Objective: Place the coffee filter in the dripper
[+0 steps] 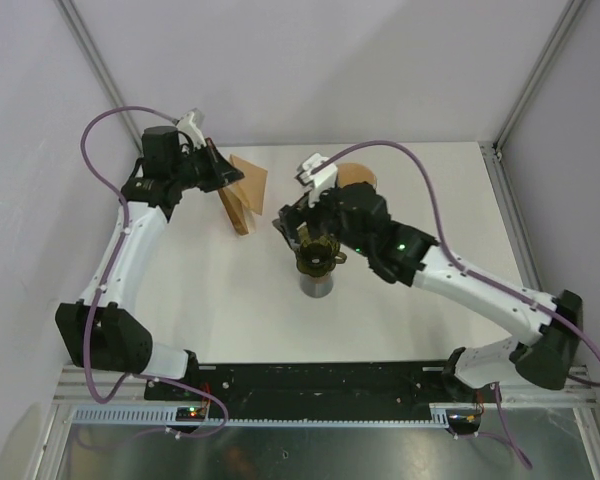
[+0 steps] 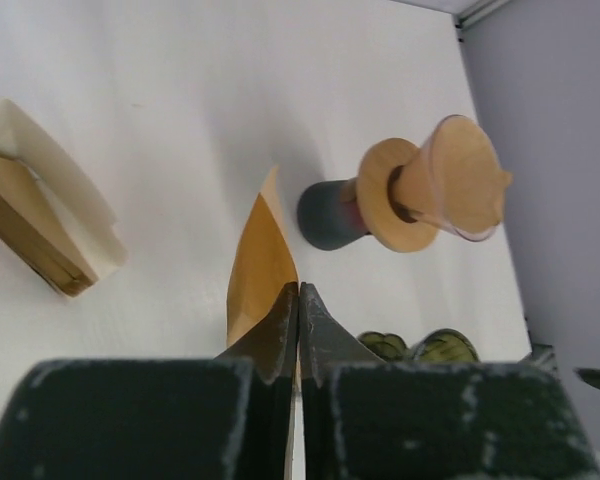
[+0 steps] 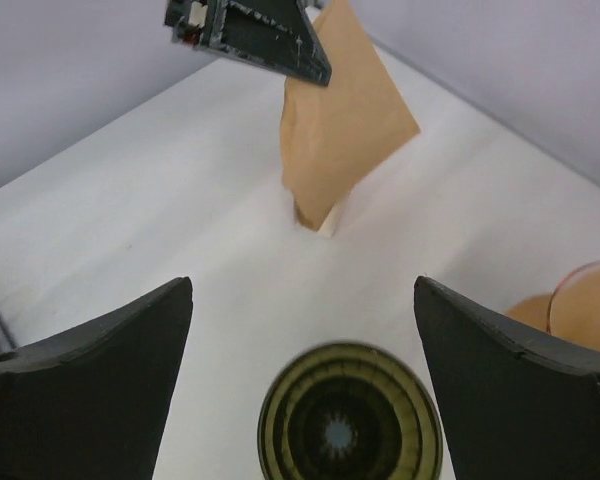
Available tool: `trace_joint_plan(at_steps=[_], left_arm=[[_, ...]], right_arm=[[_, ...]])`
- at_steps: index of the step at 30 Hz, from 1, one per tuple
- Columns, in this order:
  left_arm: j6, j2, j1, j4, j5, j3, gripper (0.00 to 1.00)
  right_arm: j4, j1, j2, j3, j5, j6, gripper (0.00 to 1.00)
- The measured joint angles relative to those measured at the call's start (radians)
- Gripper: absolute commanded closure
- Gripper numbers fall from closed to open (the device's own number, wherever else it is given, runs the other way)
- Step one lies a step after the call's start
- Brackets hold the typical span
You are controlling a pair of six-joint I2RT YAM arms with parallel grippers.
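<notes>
My left gripper (image 2: 299, 290) is shut on a brown paper coffee filter (image 2: 262, 260) and holds it up above the table at the back left (image 1: 252, 178). The same filter (image 3: 345, 130) hangs below the left gripper (image 3: 260, 35) in the right wrist view. An olive-green dripper (image 1: 318, 260) stands on a grey cup (image 1: 315, 287) in the middle of the table. My right gripper (image 3: 302, 287) is open right above this dripper (image 3: 350, 425), with its fingers pointing nearly level and nothing between them.
A stack of brown filters in a white holder (image 2: 40, 220) stands just under the held filter (image 1: 238, 212). A second dripper with a wooden collar and a filter inside (image 2: 450, 185) sits on a dark cup (image 2: 328, 213) behind the right arm. Grey walls close in the back and sides.
</notes>
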Motion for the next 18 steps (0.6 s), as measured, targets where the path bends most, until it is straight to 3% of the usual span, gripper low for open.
trace_joint_plan(at_steps=[9, 18], left_arm=[[-0.071, -0.040, 0.000, -0.040, 0.110, 0.017, 1.00], [-0.127, -0.040, 0.000, -0.058, 0.160, 0.017, 1.00]], right_arm=[[0.269, 0.097, 0.216, 0.007, 0.256, -0.109, 0.13], [0.258, 0.123, 0.396, 0.175, 0.353, -0.159, 0.38]])
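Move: The filter in the left gripper hangs about 12 cm ahead of the right hand, 10 cm to its left and 5 cm lower. The green dripper on its glass carafe is roughly 17 cm below the right hand, 2 cm ahead and 4 cm right; the filled dripper stands 18 cm ahead, 12 cm right and some 20 cm lower. From the left hand the green dripper lies about 10 cm back, 17 cm right and 13 cm down. The open right hand reaches left and forward towards the hanging filter, some 10 cm in all and sinking about 4 cm, leaving its place above the green dripper while it turns clockwise and tips up about 10 degrees each, its fingers closing by roughly a third without a sure touch on the paper. The left hand keeps its pinch on the filter and brings it to meet the right, about 3 cm back with a little right and up, rolling its left side down some 10 degrees and easing to a stop. ##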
